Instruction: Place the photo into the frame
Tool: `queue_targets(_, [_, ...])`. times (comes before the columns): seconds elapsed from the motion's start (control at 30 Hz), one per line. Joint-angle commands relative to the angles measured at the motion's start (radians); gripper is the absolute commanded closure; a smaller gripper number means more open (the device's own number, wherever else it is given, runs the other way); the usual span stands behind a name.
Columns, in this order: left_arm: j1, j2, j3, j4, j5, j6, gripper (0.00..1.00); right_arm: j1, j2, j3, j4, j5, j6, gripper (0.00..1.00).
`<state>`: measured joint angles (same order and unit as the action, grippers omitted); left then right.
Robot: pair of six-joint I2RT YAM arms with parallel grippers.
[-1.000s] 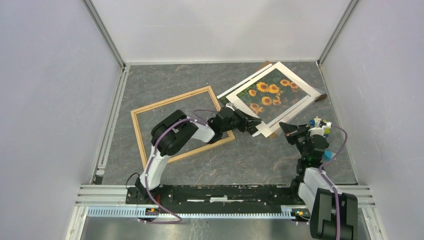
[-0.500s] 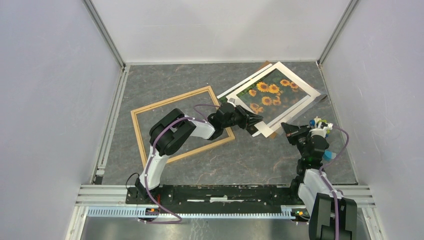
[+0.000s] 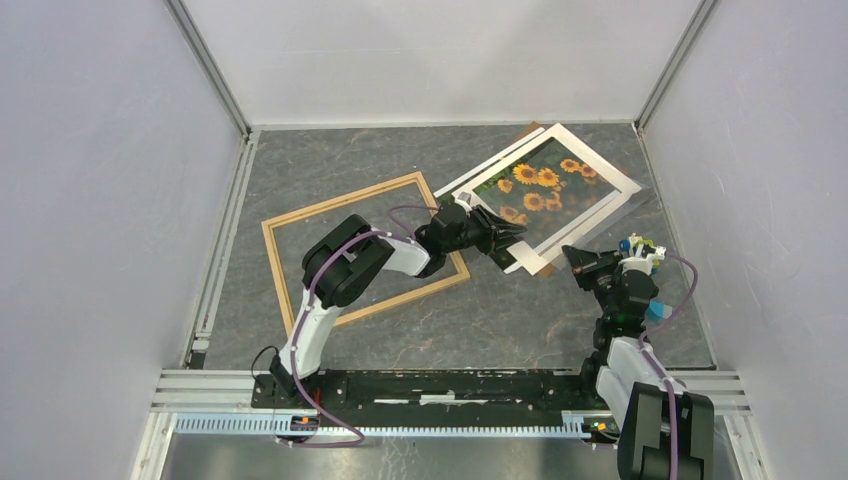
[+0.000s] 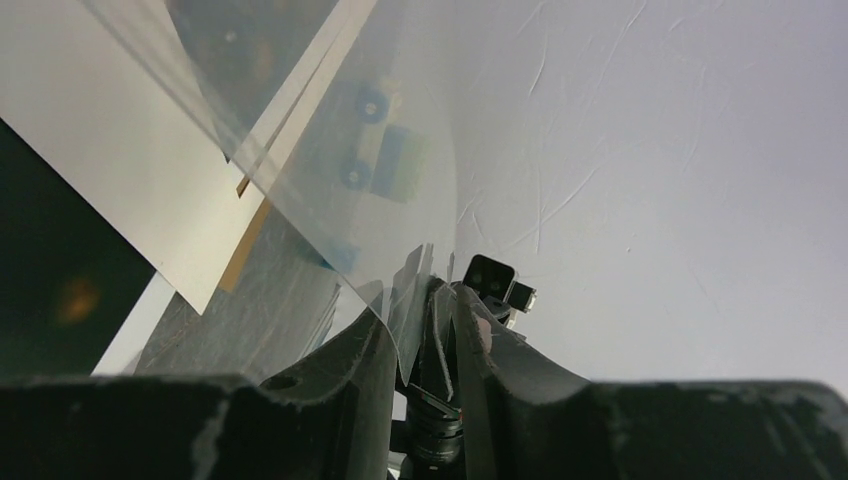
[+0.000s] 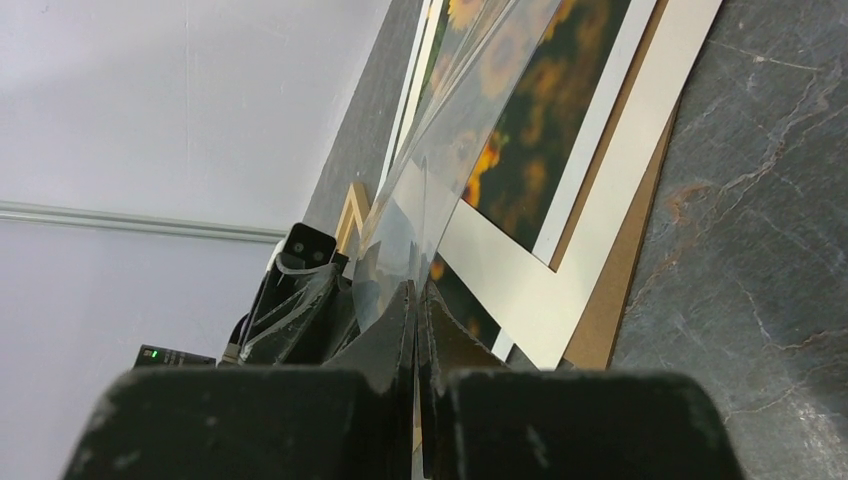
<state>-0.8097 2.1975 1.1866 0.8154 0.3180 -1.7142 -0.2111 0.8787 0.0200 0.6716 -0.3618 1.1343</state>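
The sunflower photo (image 3: 545, 190) lies at the back right of the table under a white mat (image 3: 612, 166), with a brown backing board (image 5: 620, 290) beneath. The light wooden frame (image 3: 340, 201) lies flat and bare to the left. A clear sheet (image 5: 440, 170) slants up over the photo's near edge. My right gripper (image 3: 572, 255) (image 5: 415, 290) is shut on its near corner. At the sheet's left end is my left gripper (image 3: 515, 240) (image 4: 440, 295), its jaws a little apart. The sheet's edge (image 4: 400, 150) stands loosely between its fingers.
White walls close in the table at the back and on both sides. The left arm reaches across the frame's right corner. A metal rail (image 3: 450, 385) runs along the near edge by the arm bases.
The left gripper's jaws have parted slightly around the sheet's edge and the left wrist has shifted a little. The right gripper has kept its grip and place.
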Motion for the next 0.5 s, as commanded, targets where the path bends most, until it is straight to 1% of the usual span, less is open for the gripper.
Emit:
queue_targets(0.0, [0.016,0.012,0.055,0.073,0.008,-0.035,0.66,0.000,0.007,-0.034,0.035,-0.045,-0.018,1.00])
queue_targets(0.13, [0.017,0.016,0.067,0.058,0.009,-0.027,0.68,0.001,-0.003,-0.027,0.009,-0.040,-0.049,1.00])
queue_targets(0.23, [0.018,0.019,0.069,0.056,0.008,-0.027,0.73,0.000,-0.017,-0.026,-0.012,-0.039,-0.069,1.00])
queue_targets(0.27, [0.020,0.018,0.070,0.053,0.011,-0.025,0.77,0.001,-0.021,-0.026,-0.016,-0.037,-0.073,1.00])
queue_targets(0.3, [0.024,0.018,0.070,0.048,0.013,-0.018,0.82,0.001,-0.026,-0.026,-0.024,-0.037,-0.079,0.97])
queue_targets(0.37, [0.033,-0.001,0.067,0.003,0.018,0.016,0.94,-0.001,-0.031,0.005,-0.037,-0.053,-0.106,0.86])
queue_targets(0.4, [0.040,-0.015,0.062,-0.020,0.025,0.040,0.97,-0.002,-0.034,0.014,-0.055,-0.060,-0.135,0.80])
queue_targets(0.47, [0.058,-0.056,0.044,-0.065,0.048,0.089,0.98,-0.006,-0.038,0.055,-0.147,-0.061,-0.236,0.66])
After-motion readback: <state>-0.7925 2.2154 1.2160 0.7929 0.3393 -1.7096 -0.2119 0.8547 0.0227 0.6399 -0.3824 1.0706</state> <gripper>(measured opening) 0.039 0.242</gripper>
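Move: The clear plastic sheet hangs over the photo with its left edge right between the left hand's parted fingertips. Its near corner, shut in the right fingers, is about 9 cm to the right of the left hand and 4 cm nearer the base. From the left hand the photo's middle lies some 9 cm ahead, 7 cm right and 10 cm below; the empty frame is about 34 cm left, 3 cm back. The toy is roughly 19 cm right of the right hand, 1 cm ahead, 9 cm lower. The plastic sheet's left edge is pinched by the left fingers, which close from about a third open to nearly shut while that hand eases forward barely 1 cm, staying level. Only as they close do the right fingers, until now clamped on the near corner, open to about a quarter, that hand otherwise staying in place. ##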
